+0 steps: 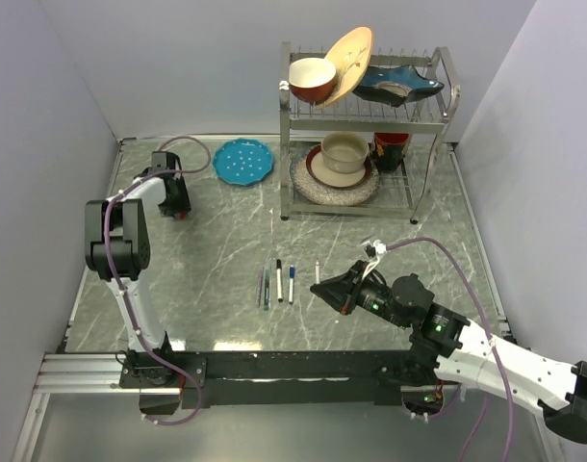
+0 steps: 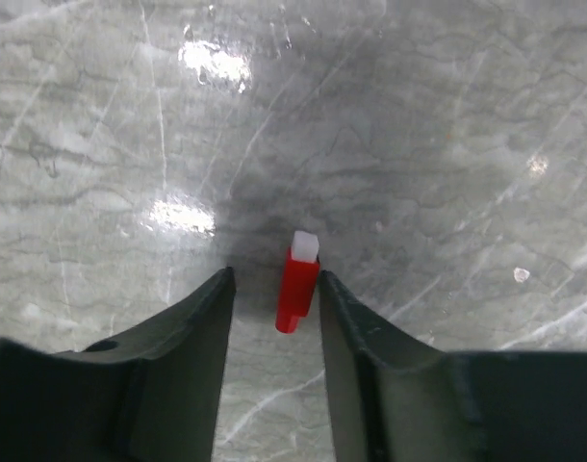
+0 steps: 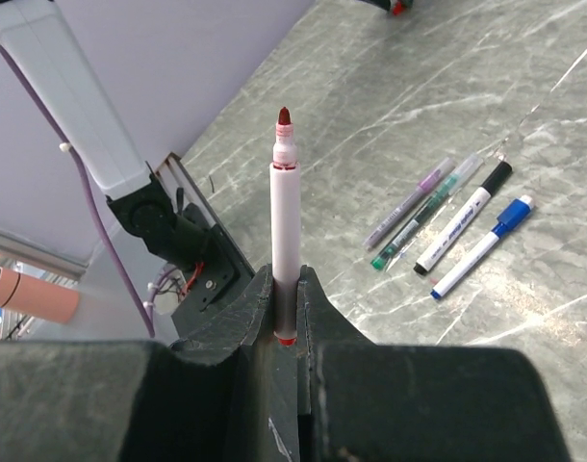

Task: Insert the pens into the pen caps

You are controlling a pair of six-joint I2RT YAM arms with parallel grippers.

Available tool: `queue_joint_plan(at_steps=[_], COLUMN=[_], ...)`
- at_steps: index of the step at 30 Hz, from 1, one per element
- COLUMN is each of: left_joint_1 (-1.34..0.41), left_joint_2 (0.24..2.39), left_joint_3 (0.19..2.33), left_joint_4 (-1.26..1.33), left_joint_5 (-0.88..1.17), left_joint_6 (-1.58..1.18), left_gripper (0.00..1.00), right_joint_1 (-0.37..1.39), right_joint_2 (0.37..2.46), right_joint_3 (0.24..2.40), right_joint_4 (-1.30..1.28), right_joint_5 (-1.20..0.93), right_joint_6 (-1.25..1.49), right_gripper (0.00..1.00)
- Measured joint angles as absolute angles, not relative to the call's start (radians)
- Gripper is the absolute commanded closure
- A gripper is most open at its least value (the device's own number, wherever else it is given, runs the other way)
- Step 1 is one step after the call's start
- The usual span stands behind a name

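Observation:
A red pen cap (image 2: pixel 297 289) with a white end lies on the marble table between the fingers of my left gripper (image 2: pixel 274 279). The right finger touches it and a gap remains on the left side, so the jaws stand open. From above, this gripper (image 1: pixel 181 210) is at the far left of the table. My right gripper (image 3: pixel 286 279) is shut on a white pen (image 3: pixel 285 221), its bare red tip pointing away from the wrist. From above, this pen (image 1: pixel 317 271) sits mid-table. Purple, green (image 3: pixel 414 226), black (image 3: pixel 464 219) and blue (image 3: pixel 481 248) pens lie side by side nearby.
A metal dish rack (image 1: pixel 438 120) with bowls and plates stands at the back right. A blue plate (image 1: pixel 242 160) lies at the back, left of the rack. Walls close in the table on the left, back and right.

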State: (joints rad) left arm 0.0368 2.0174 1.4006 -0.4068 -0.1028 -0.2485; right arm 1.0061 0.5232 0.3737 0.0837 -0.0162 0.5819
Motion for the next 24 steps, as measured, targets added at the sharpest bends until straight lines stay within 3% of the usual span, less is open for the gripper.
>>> queue_joint_plan(at_steps=[16,24], left_joint_1=[0.047,0.053], left_joint_2=[2.083,2.088], left_joint_3=[1.5,1.507], left_joint_4=[-0.461,-0.461], left_joint_5=[-0.09,-0.09], left_joint_6=[-0.223,-0.224], left_gripper=[0.65,0.83], right_joint_1=[1.006,1.006], right_joint_2=[0.542,0.533], right_joint_3=[0.374,0.375], right_joint_4=[0.084,0.081], right_joint_5=[-0.005,0.007], right_joint_6=[0.583,0.585], right_gripper=[1.0,1.0])
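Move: The red cap lies on the table almost between the left hand's open fingertips, about 1 cm ahead, 1 cm right and 1 cm below. From that hand the blue plate is some 17 cm ahead and 20 cm right, the green pen about 22 cm back and 27 cm right. From the right hand, which already holds the red pen, the cap is roughly 30 cm ahead, 40 cm left and 20 cm below. The left hand eases forward about 1.5 cm over the red cap, fingers closing until they pinch it. ##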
